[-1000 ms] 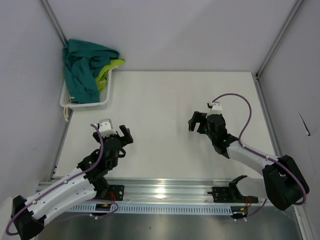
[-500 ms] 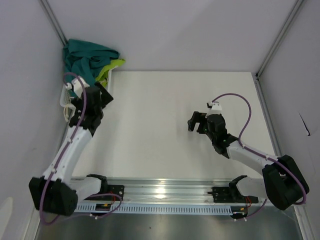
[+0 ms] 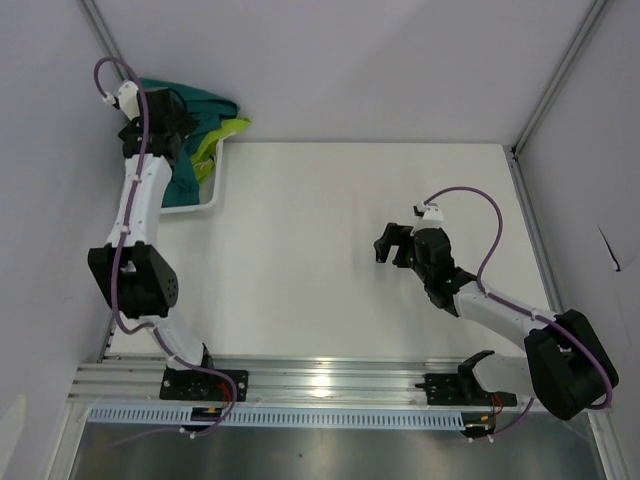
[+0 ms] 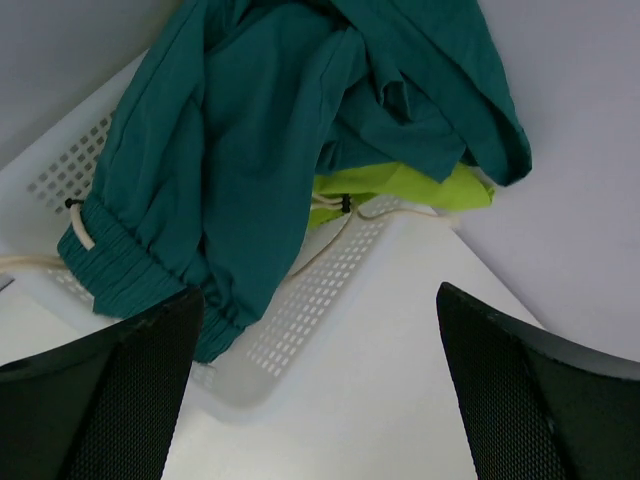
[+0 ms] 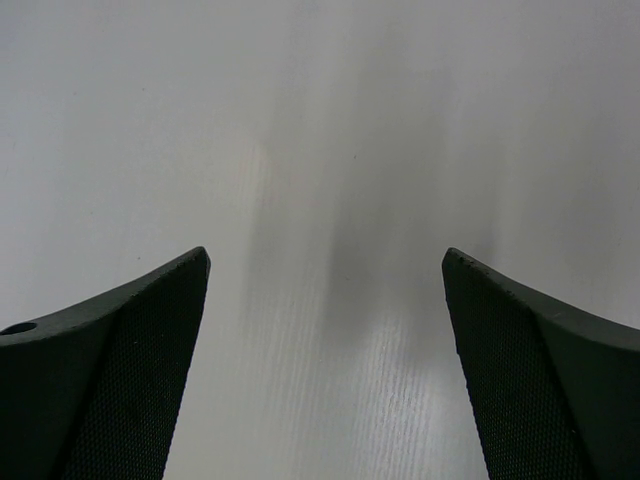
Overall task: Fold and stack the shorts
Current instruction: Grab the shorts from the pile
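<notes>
The dark teal shorts [image 3: 203, 106] lie bunched in the white mesh basket [image 3: 207, 203] at the table's back left corner, draped over its far rim. Bright lime shorts [image 3: 228, 132] peek out beneath them on the right. My left gripper [image 3: 178, 132] hovers above the basket, open and holding nothing. In the left wrist view the teal shorts [image 4: 250, 150], their pale drawstring [image 4: 84, 234] and the lime shorts [image 4: 410, 186] lie just beyond my open left gripper [image 4: 318, 300]. My right gripper [image 3: 393, 243] stands open over bare table, right of centre, with nothing between its fingers [image 5: 120, 340].
The basket's mesh wall [image 4: 320, 290] sits below and beyond my left fingers. Grey enclosure walls close in behind and left of the basket. A metal rail [image 3: 330, 385] with both arm bases runs along the near edge.
My left arm has swung from the front left of the table up and back to the basket, staying open. The right arm has not moved.
</notes>
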`<move>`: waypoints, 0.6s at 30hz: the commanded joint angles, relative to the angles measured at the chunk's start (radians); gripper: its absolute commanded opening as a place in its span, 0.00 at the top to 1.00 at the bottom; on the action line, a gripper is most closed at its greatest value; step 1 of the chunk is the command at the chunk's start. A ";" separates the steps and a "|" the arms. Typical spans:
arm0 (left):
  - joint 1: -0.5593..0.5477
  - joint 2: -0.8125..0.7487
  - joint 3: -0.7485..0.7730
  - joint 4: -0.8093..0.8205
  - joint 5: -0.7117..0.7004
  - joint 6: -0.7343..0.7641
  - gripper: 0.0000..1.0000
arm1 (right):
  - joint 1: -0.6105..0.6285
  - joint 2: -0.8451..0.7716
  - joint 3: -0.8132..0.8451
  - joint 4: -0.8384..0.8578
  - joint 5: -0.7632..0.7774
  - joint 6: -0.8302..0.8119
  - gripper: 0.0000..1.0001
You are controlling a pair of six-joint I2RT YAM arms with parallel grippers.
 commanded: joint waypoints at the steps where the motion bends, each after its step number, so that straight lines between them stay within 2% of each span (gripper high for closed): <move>1: 0.025 0.097 0.135 -0.107 0.027 0.022 0.01 | -0.003 -0.014 0.025 0.031 -0.007 0.010 0.00; 4: 0.037 0.191 0.223 -0.135 0.032 0.031 0.02 | -0.003 -0.020 0.021 0.033 -0.005 0.010 0.00; 13: 0.052 0.361 0.268 -0.113 0.024 0.059 0.03 | -0.008 -0.018 0.019 0.034 -0.014 0.010 0.01; 16: 0.072 0.413 0.291 -0.133 0.023 0.040 0.11 | -0.008 -0.020 0.019 0.033 -0.014 0.010 0.01; 18: 0.095 0.426 0.291 -0.132 0.044 0.031 0.29 | -0.008 -0.020 0.019 0.033 -0.014 0.010 0.00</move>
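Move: The dark green shorts' middle lies roughly 7 cm ahead of the left hand, 3 cm to its left and 17 cm below. The lime cloth is about 6 cm ahead of that hand, 7 cm to its right and 18 cm down; the white basket under both is centred about 4 cm ahead, 3 cm left and 22 cm down. From the right hand, the green shorts lie some 50 cm left and 23 cm ahead, nearly level. Downward mostly: after a short forward carry of about 3 cm, the left hand sinks to the green shorts in the basket, dropping roughly 14 cm in all with about 5 cm forward and 3 cm left. The wrist tips some 20 degrees further down, and near the bottom the wide-open fingers begin to close astride the cloth's near part, shutting only about a fifth. ##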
